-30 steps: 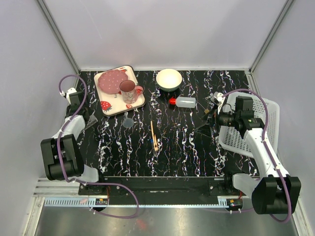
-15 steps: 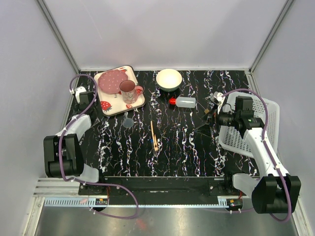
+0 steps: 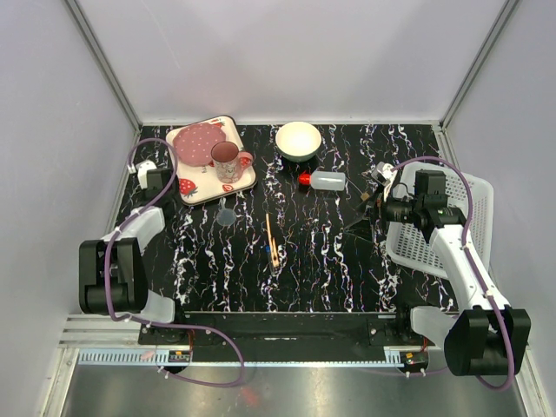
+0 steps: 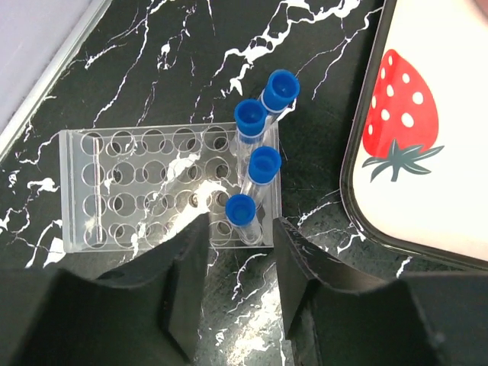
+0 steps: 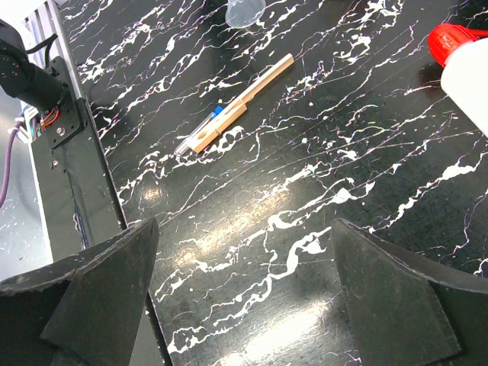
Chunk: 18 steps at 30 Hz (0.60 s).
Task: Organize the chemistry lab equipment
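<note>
In the left wrist view the clear grid rack [image 4: 145, 191] stands on the black marble table with several blue-capped tubes [image 4: 252, 122] upright in its right-hand holes. My left gripper [image 4: 239, 248] is open just short of the nearest tube [image 4: 241, 210], with nothing between its fingers. From above, the left gripper [image 3: 158, 184] sits beside the tray and hides the rack. The red-capped bottle [image 3: 326, 181] [image 5: 467, 72] lies on its side. The wooden stick [image 3: 270, 233] [image 5: 259, 85] lies mid-table with one blue-capped tube [image 5: 197, 133] beside it. The tiny clear cup [image 3: 227, 215] stands nearby. My right gripper [image 3: 369, 201] [image 5: 244, 229] is wide open and empty.
The strawberry-print tray [image 3: 195, 188] [image 4: 396, 152] holds a pink mug [image 3: 228, 161] at the back left, close to the rack. A white bowl [image 3: 298, 139] stands at the back centre. A white basket [image 3: 434, 248] sits at the right edge under the right arm.
The left wrist has moved a little right and forward, toward the tray's left edge. The right arm and the loose items on the table have not moved.
</note>
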Tool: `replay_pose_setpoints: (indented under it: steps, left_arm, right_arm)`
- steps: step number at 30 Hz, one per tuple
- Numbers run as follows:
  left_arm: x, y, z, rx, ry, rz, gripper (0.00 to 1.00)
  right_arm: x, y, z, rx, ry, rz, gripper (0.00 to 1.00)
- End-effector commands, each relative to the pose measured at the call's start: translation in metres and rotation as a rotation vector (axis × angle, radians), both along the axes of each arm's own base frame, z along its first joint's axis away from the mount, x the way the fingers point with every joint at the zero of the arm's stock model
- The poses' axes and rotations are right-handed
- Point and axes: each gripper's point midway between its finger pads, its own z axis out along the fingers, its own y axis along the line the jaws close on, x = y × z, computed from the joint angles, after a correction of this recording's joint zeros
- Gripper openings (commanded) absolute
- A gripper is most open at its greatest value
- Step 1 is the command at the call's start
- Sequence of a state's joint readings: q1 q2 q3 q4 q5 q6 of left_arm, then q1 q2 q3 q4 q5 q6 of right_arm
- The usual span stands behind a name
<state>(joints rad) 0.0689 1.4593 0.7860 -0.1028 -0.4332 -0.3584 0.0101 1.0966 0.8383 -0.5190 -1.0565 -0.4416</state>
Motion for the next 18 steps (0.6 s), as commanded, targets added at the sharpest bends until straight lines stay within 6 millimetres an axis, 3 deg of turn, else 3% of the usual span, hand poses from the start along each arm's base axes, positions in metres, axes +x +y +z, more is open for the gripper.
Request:
replay_pose_setpoints:
  steps: [1, 5, 9, 10, 11, 13, 14, 18]
  left_arm:
    - [0.002, 0.005, 0.030, 0.023, -0.104, 0.038, 0.45]
    - [-0.003, 0.002, 0.050, 0.009, -0.153, 0.038, 0.53]
    - [-0.011, -0.005, 0.085, -0.015, -0.237, 0.016, 0.72]
    - [-0.015, -0.009, 0.088, -0.031, -0.231, -0.003, 0.83]
    - [-0.017, -0.011, 0.102, -0.038, -0.265, -0.013, 0.88]
    - [-0.022, -0.020, 0.110, -0.075, -0.276, -0.058, 0.99]
    - [-0.026, -0.021, 0.123, -0.087, -0.312, -0.070, 0.99]
    - [-0.037, -0.043, 0.132, -0.245, -0.349, -0.165, 0.99]
  right_arm:
    - [0.008, -0.002, 0.012, -0.008, -0.054, 0.000, 1.00]
    - [0.008, -0.002, 0.009, -0.013, -0.053, -0.001, 1.00]
    - [0.007, -0.003, 0.007, -0.021, -0.059, 0.000, 1.00]
    - [0.006, -0.003, 0.007, -0.025, -0.060, 0.000, 1.00]
    - [0.007, -0.004, 0.006, -0.031, -0.067, -0.002, 1.00]
    - [0.006, -0.006, 0.005, -0.049, -0.074, -0.009, 1.00]
    - [0.007, -0.007, 0.007, -0.058, -0.086, -0.017, 1.00]
    - [0.007, -0.016, 0.012, -0.117, -0.079, -0.056, 1.00]
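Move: The blue-capped tube just set in the rack stands between the left hand's parted fingertips, about 1 cm ahead and its middle some 4 cm below. The next tube is roughly 3 cm ahead of the hand; the clear rack's middle lies level with it and 5 cm left. The strawberry tray's middle is about 15 cm ahead and 14 cm right. From the right hand that tube is some 54 cm left, 10 cm ahead and 15 cm below. With its fingers already loose around the blue-capped tube, the left hand opens them the rest of the way to full width and lifts off the rack. It eases back slightly, then climbs about 11 cm, drawing back some 3 cm towards its base and a little to the right, while the fingers tip up about 15 degrees. ##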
